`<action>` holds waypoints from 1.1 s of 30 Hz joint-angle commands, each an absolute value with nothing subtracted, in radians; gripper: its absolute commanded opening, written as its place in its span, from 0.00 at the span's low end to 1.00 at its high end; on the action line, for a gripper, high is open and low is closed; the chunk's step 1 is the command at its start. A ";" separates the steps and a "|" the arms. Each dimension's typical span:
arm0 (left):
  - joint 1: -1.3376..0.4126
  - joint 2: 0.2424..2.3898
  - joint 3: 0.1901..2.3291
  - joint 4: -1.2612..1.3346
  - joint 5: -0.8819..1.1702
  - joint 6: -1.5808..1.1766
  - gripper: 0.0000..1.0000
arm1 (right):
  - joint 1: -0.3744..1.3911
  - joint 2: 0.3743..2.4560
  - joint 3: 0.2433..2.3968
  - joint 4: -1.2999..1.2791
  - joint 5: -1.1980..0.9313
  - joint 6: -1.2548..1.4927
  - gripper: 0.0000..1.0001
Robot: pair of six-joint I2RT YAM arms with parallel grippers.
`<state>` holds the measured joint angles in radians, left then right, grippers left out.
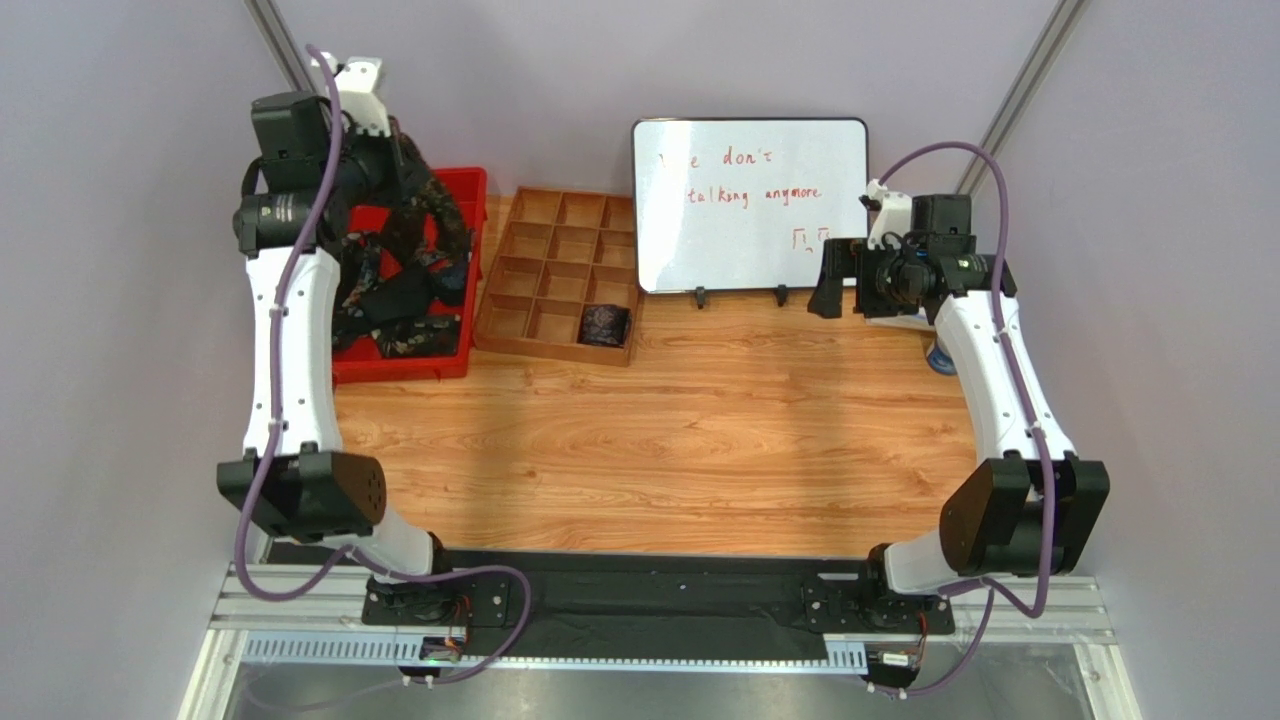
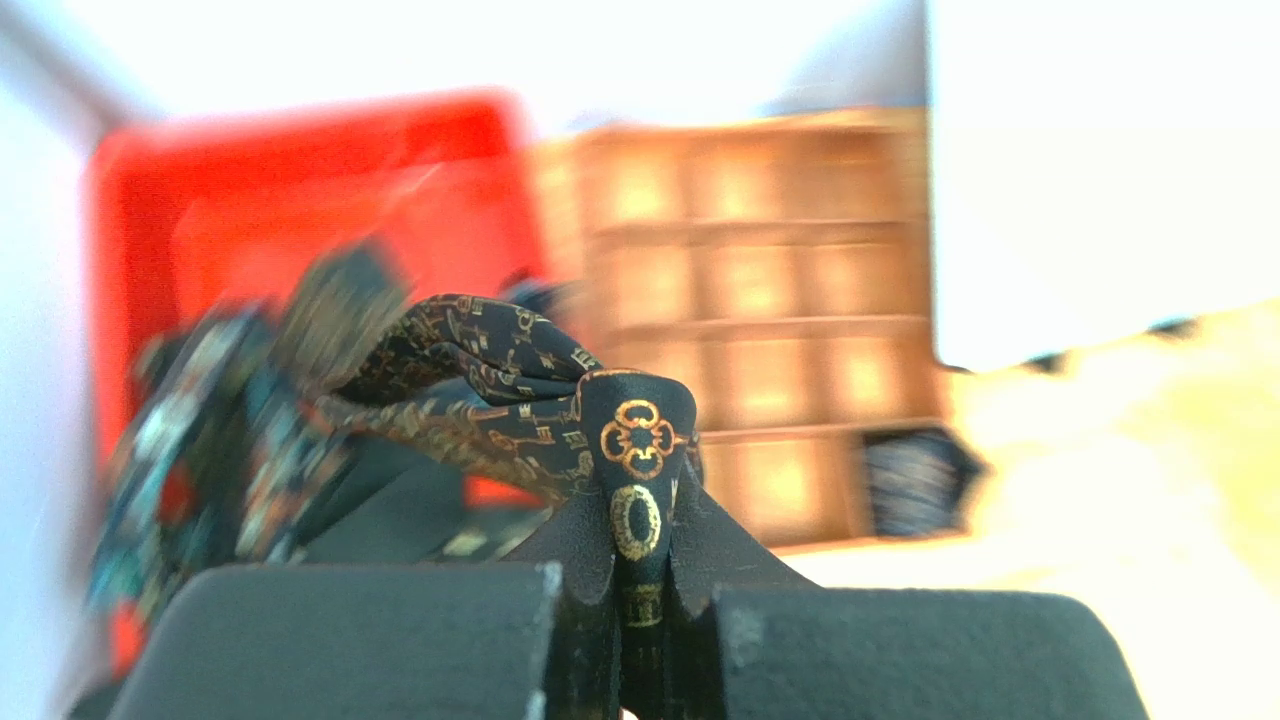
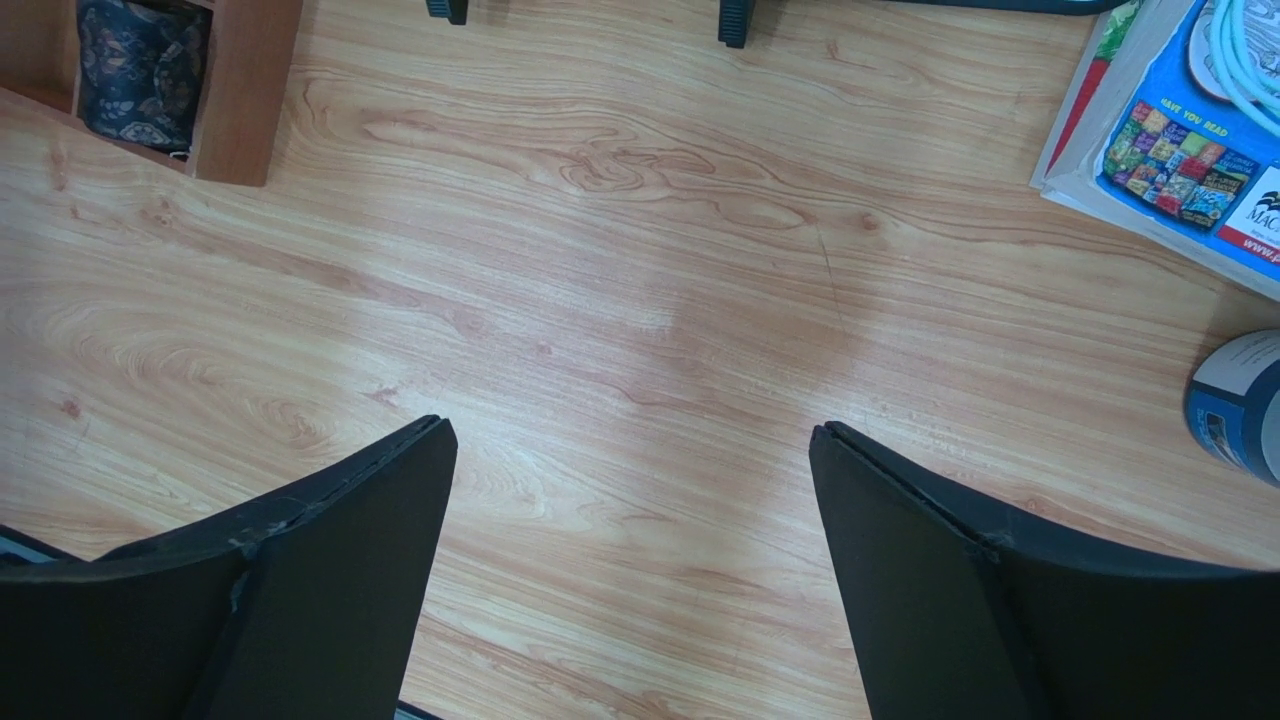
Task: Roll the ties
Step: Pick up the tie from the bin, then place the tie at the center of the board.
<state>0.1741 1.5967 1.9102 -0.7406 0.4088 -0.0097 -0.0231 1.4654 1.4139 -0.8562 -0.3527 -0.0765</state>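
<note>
My left gripper is shut on a black tie with gold key and clover patterns, pinched between its fingers above the red bin. The tie hangs from the gripper back into the bin, where more dark ties lie heaped. One rolled tie sits as a dark coil in the front right cell of the wooden divided tray; the same coil shows in the right wrist view. My right gripper is open, high over bare wooden table, holding nothing.
A whiteboard with red writing stands at the back centre. By the right arm lie a blue printed book and a blue and white can. Grey walls close in both sides.
</note>
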 commanded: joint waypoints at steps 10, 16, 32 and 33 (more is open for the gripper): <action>-0.325 1.437 2.059 -0.805 0.681 0.017 0.00 | -0.034 1.270 1.352 -0.867 -0.353 -0.086 0.95; -0.469 1.480 2.140 -0.672 0.817 -0.193 0.00 | -0.066 1.223 1.345 -0.911 -0.351 -0.084 0.95; -0.391 1.212 1.300 -0.332 1.051 -0.344 0.00 | -0.064 1.189 1.255 -0.940 -0.549 -0.227 0.90; -0.356 1.201 1.211 -0.371 1.055 -0.294 0.00 | -0.057 1.189 1.240 -0.943 -0.549 -0.248 0.90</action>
<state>-0.4404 1.2709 1.4521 -0.3264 0.9848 -0.4438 -0.0727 1.2114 1.2877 -0.9348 -0.4629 -0.1406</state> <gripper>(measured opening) 0.019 0.914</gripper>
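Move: The left hand already holds a tie high over the far part of the red bin. The bare middle of the table, where the tie is headed, is about 36 cm to this hand's right, 22 cm back and 37 cm below. The bin's middle is some 9 cm ahead and 9 cm left, the wooden tray about 9 cm ahead and 21 cm right, both roughly 34 cm down. From the right hand, the table's middle is around 29 cm left, 13 cm back and 20 cm below. Sweeping fast to the right and back, the left hand keeps its pinch on the tie and carries it from the bin towards the bare table middle, about 30 cm rightward and 22 cm back. It arcs some 17 cm up on the way, then drops sharply, turning about 60 degrees clockwise with its left side rolling down. The open, empty right hand backs off about 6 cm, rising a little. ##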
